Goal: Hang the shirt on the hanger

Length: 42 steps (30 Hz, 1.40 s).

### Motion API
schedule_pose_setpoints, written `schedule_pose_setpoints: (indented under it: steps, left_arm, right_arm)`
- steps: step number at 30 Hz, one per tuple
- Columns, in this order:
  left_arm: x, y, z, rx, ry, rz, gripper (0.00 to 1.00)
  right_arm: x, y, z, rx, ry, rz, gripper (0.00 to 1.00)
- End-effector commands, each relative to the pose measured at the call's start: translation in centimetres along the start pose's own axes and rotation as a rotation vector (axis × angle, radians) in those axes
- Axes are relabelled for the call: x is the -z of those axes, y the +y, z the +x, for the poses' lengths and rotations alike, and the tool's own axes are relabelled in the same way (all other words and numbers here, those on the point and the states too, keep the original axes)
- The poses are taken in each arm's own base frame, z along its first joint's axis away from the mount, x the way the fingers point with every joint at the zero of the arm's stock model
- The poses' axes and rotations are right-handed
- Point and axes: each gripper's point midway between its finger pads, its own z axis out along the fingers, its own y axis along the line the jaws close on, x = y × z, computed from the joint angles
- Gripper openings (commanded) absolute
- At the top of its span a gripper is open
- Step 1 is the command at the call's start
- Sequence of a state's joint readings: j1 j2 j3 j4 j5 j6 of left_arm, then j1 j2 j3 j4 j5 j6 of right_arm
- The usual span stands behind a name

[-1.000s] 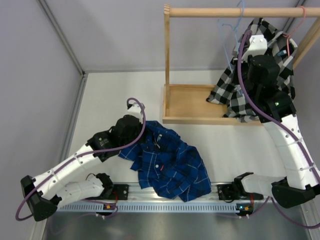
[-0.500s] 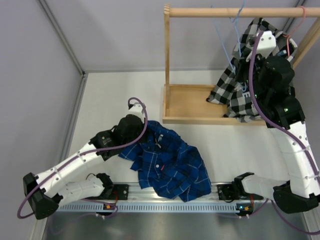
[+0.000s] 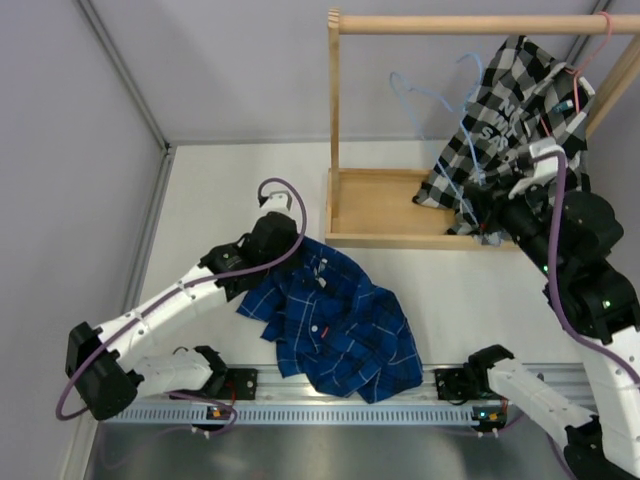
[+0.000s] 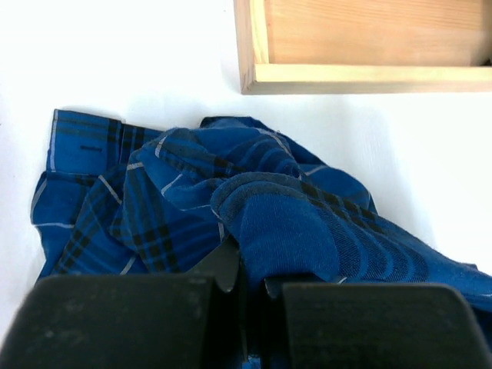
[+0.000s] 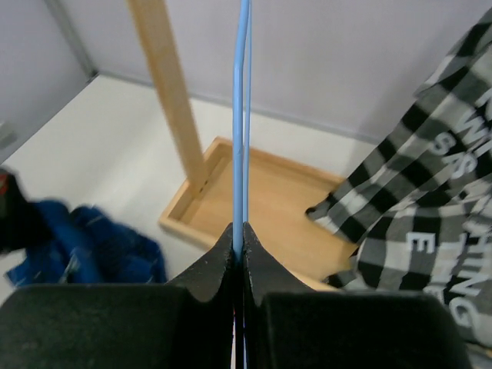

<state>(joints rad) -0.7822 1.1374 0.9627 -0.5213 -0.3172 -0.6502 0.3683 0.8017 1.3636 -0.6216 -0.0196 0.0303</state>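
The royal-blue checked shirt [image 3: 340, 325] lies crumpled on the white table between the arm bases. My left gripper [image 3: 290, 265] is at its far left edge, shut on a raised fold of the shirt [image 4: 284, 223], with the fingertips [image 4: 257, 269] buried in cloth. My right gripper [image 3: 485, 200] is shut on the thin light-blue hanger [image 3: 440, 110] and holds it in the air in front of the wooden rack, its hook below the rail. In the right wrist view the hanger wire [image 5: 241, 115] rises straight up from the closed gripper [image 5: 239, 234].
A wooden rack with a top rail [image 3: 470, 22] and a base tray [image 3: 375, 210] stands at the far right. A black-and-white checked shirt with lettering [image 3: 520, 100] hangs there on a pink hanger [image 3: 590, 50]. Grey walls bound the left and back.
My right arm has drawn back from the rail toward the near side, bringing the light-blue hanger down and left off the rail. My left gripper has shifted slightly far-right with the shirt fold.
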Motion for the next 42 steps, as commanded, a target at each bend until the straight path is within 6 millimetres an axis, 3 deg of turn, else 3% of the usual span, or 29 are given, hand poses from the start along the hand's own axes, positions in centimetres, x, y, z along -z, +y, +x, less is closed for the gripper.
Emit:
schedule_pose_setpoints:
  steps: [1, 2, 4, 8, 13, 17, 23, 26, 33, 37, 42]
  left_arm:
    - [-0.9, -1.2, -3.6, 0.094, -0.075, 0.052, 0.0]
    - [-1.5, -1.4, -3.4, 0.098, -0.048, 0.068, 0.0]
    - [-2.1, -1.0, -4.2, 0.113, -0.045, 0.062, 0.0]
    - [-3.4, 0.1, -4.4, 0.11, -0.035, 0.033, 0.0]
    - [-3.8, -0.3, -5.1, 0.133, -0.028, 0.073, 0.0]
    - [-3.4, -1.5, -5.5, 0.151, -0.021, 0.13, 0.0]
    - [-3.1, -2.2, -5.2, 0.134, -0.003, 0.173, 0.0]
    - [-2.8, -3.0, -5.5, 0.11, 0.006, 0.215, 0.0]
    - [-1.4, -6.0, -4.2, 0.014, 0.106, 0.374, 0.0]
    - [0.9, -8.0, -3.5, -0.067, 0.115, 0.45, 0.0]
    - [3.5, -10.1, -2.1, -0.195, 0.166, 0.513, 0.0]
  right_arm:
    - [3.7, 3.8, 2.8, -0.035, 0.055, -0.214, 0.0]
    - [4.4, 5.7, 4.4, -0.041, 0.095, -0.333, 0.0]
    - [6.2, 7.7, 6.4, -0.037, 0.14, -0.46, 0.0]
    - [9.4, 10.1, 8.6, -0.079, 0.147, -0.613, 0.0]
    - [10.7, 10.5, 11.8, -0.124, 0.249, -0.636, 0.0]
    - [10.0, 10.1, 14.1, -0.166, 0.317, -0.596, 0.0]
    - [9.1, 9.7, 16.0, -0.201, 0.393, -0.56, 0.0]
    - [8.5, 9.3, 16.7, -0.208, 0.423, -0.53, 0.0]
    - [6.7, 10.8, 18.0, -0.26, 0.499, -0.615, 0.0]
    - [5.5, 12.0, 16.2, -0.275, 0.427, -0.663, 0.0]
    - [5.4, 14.3, 14.1, -0.262, 0.382, -0.808, 0.0]
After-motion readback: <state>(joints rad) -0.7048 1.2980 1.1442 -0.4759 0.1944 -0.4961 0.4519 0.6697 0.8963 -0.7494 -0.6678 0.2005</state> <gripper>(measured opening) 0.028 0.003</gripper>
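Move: In my right hand I already hold the blue hanger, free of the rod. The shirt's collar opening lies about 32 cm to that hand's left, some 3 cm farther out and 30 cm lower; the checked shirt hangs roughly 30 cm ahead and 15 cm right, 15 cm below. From my left hand, pinching the collar edge, the opening is about 7 cm right, 2 ahead and 7 below, and the shirt body's middle 12 cm right, 8 back, 17 below. I draw the hanger back and down away from the rack, then farther down and left, about 18 cm lower in all, swinging my right hand some 35 degrees counter-clockwise and tipping it down so the hanger's far end comes to the collar. My left hand keeps its pinch, eases 4 cm forward, then comes back, rises and carries the collar about 7 cm right to meet it, turning clockwise. ##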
